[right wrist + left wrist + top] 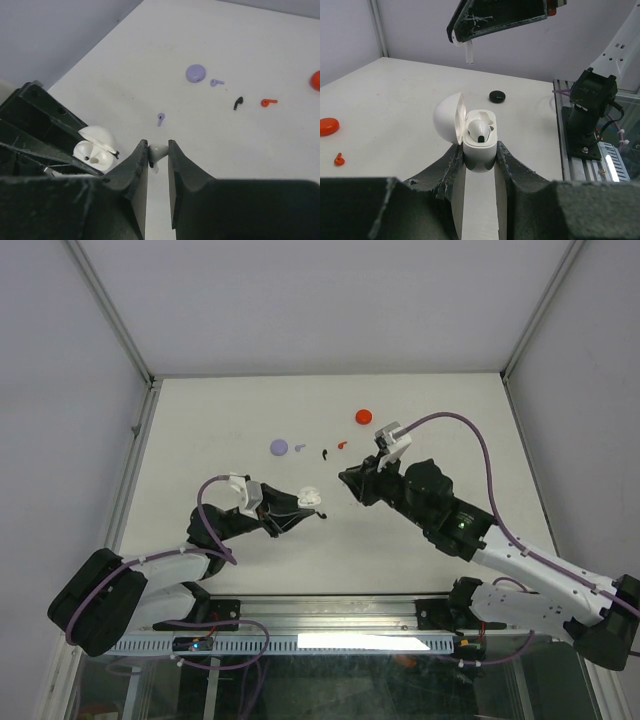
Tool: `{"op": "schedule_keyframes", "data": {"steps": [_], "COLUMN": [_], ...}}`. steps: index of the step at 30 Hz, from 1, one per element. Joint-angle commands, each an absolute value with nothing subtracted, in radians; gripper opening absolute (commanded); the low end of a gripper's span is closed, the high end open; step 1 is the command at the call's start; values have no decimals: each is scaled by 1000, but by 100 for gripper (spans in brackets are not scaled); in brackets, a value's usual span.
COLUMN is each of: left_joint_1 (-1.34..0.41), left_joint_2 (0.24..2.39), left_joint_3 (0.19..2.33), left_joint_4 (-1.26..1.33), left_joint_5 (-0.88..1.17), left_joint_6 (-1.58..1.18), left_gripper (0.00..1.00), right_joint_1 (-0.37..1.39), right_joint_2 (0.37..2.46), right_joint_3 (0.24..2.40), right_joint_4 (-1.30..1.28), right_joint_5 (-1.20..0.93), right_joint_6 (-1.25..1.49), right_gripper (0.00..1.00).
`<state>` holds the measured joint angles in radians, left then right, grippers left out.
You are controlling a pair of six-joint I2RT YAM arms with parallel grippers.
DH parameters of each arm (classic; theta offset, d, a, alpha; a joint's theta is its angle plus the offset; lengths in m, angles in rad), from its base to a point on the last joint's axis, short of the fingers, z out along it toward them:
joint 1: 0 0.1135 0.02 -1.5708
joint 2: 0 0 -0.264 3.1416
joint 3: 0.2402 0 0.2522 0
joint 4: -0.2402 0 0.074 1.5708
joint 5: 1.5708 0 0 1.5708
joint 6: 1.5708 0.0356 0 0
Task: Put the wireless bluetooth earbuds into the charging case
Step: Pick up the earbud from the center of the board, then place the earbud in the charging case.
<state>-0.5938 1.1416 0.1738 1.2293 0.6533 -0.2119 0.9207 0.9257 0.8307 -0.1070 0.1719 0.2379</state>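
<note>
My left gripper [298, 504] is shut on an open white charging case [480, 147], lid tipped to the left. One white earbud [480, 129] sits in the case; the slot beside it is empty. My right gripper [158, 146] is shut on a second white earbud [157, 152] and holds it just right of and above the case [92, 151]. Its stem [468, 52] hangs from the right fingers at the top of the left wrist view. In the top view the right gripper [348, 480] is close to the case [311, 499].
On the table behind lie a lilac case [195, 73], two lilac earbuds [216, 82] [160, 118], a black earbud [238, 102], a red earbud [268, 102] and a red case [364, 416]. A black case [496, 96] lies beyond the white case.
</note>
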Motion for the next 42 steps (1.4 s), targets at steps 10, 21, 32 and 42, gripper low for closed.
{"op": "schedule_keyframes", "data": {"steps": [10,21,32,42], "left_joint_1": [-585,-586,-586,-586], "left_joint_2": [1155,1159,1149,1146], "left_joint_3": [206,204,199,198], "left_joint_4": [1350,1369,1372,1375], "left_joint_5": [629,625,621,595], "left_joint_6": [-271,-291,-300,-318], "left_gripper": [0,0,0,0], "right_joint_1": [1074,1137,1156,1167], "right_joint_2": [922,1005,1050,1071], "right_joint_3": [747,756,761,771], "right_joint_4": [271,318,323,308], "right_joint_5": [166,197,218,222], "right_joint_6": [147,117,104,98], "right_gripper": [16,16,16,17]}}
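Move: The right hand already has the white earbud in its fingertips. The white charging case, held open by the left fingers, lies about 8 cm to its left, 4 cm back and some 4 cm lower. Down on the board, about 25 cm below the right hand, a black earbud lies 5 cm left and 3 cm ahead, and the nearer lavender earbud 15 cm left and 9 cm ahead. For the left hand, the case is right at the fingertips, about 1 cm to the right and 1 cm up. Keeping its pinch on the white earbud, the right hand carries it about 8 cm left and 4 cm back to the open case, first rising a couple of centimetres, then sinking as far again and easing to a near stop, while the wrist turns some 10 degrees counter-clockwise and the fingertips tip up about as much. The left hand holds the case out to meet it, creeping up only about 1 cm with its grip unchanged. ##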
